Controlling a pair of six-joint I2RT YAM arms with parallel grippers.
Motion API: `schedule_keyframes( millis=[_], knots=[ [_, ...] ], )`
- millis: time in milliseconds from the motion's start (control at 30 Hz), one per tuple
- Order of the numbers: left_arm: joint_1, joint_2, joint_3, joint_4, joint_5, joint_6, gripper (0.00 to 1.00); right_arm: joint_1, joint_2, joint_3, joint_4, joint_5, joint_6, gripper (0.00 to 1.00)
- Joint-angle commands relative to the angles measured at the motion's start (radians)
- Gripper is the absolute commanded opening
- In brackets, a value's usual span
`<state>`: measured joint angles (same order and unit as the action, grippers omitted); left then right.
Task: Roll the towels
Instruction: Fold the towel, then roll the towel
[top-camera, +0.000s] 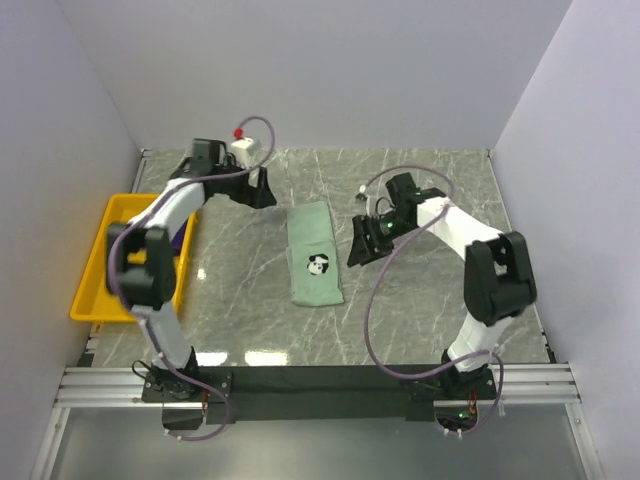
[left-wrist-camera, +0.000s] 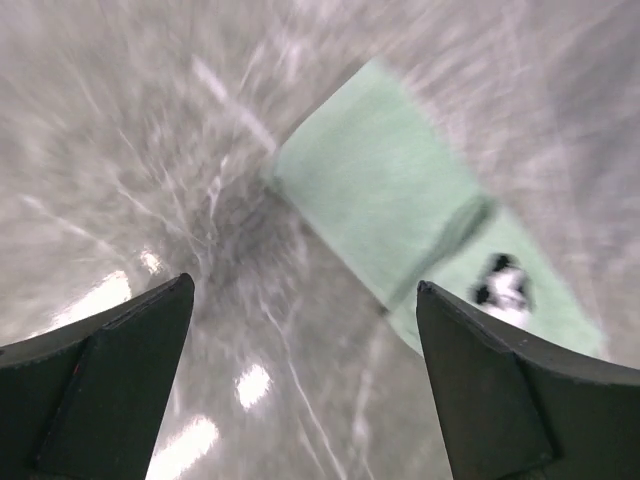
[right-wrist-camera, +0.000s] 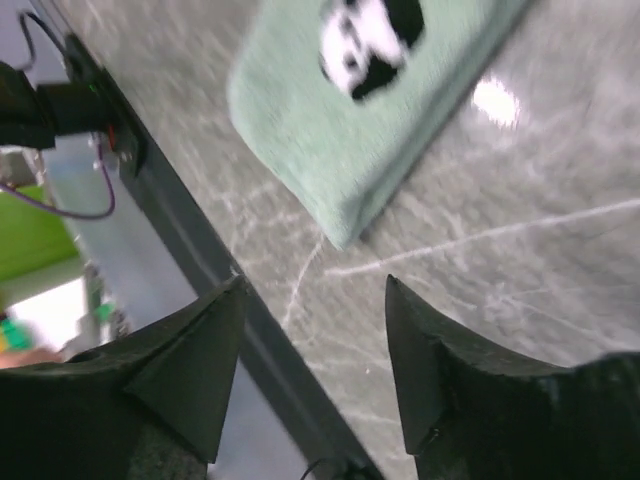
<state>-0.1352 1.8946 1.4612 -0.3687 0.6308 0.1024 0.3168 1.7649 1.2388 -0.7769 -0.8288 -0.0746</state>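
A pale mint green towel lies folded flat mid-table, with a black-and-white panda print facing up. My left gripper hovers just beyond the towel's far left corner. It is open with only bare table between its fingers, and the towel shows blurred ahead of it. My right gripper sits just right of the towel. It is open and empty, and the towel's near corner lies ahead of its fingertips. A sliver of purple towel shows in the tray, mostly hidden by the left arm.
A yellow plastic tray stands at the table's left edge. The table is grey marble, with walls on three sides. A black rail and the table's near edge run well to the near side of the right gripper.
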Motion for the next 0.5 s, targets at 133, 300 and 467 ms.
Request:
schedule_keyframes(
  millis=[133,300,467],
  knots=[
    [0.060,-0.374,-0.240,0.039,0.239,0.121,0.99,0.060,-0.012,0.083,0.107,-0.064,0.064,0.53],
    [-0.056,-0.616,-0.468,-0.044,0.054,0.479,0.94,0.152,0.051,0.097,0.142,-0.096,0.097,0.47],
    [-0.253,-0.819,-0.752,0.062,-0.089,0.664,0.76,0.202,0.166,0.068,0.146,-0.081,0.107,0.42]
  ],
)
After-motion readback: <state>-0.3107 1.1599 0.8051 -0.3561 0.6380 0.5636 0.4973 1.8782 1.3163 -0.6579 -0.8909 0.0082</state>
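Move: Off the far left corner of the green towel, the left hand has the towel's middle about 12 cm back, 13 cm to its right and 11 cm below. The yellow tray lies some 30 cm to this hand's left and 13 cm back, with the purple roll in it about 19 cm left and 6 cm back. From the right hand the green towel's middle is level with it, about 10 cm to the left and 9 cm below; the panda print is also 10 cm left, 3 cm back. Sweeping back about 18 cm along the green towel's left side, the empty left hand first rises some 10 cm, then sinks most of that, its wrist turning clockwise and its fingers tipping up by about 25 degrees each while they start to close. The right hand arcs 7 cm left over the panda end of the towel, up a little and down again, with its fingers narrowing; neither touches the cloth. ##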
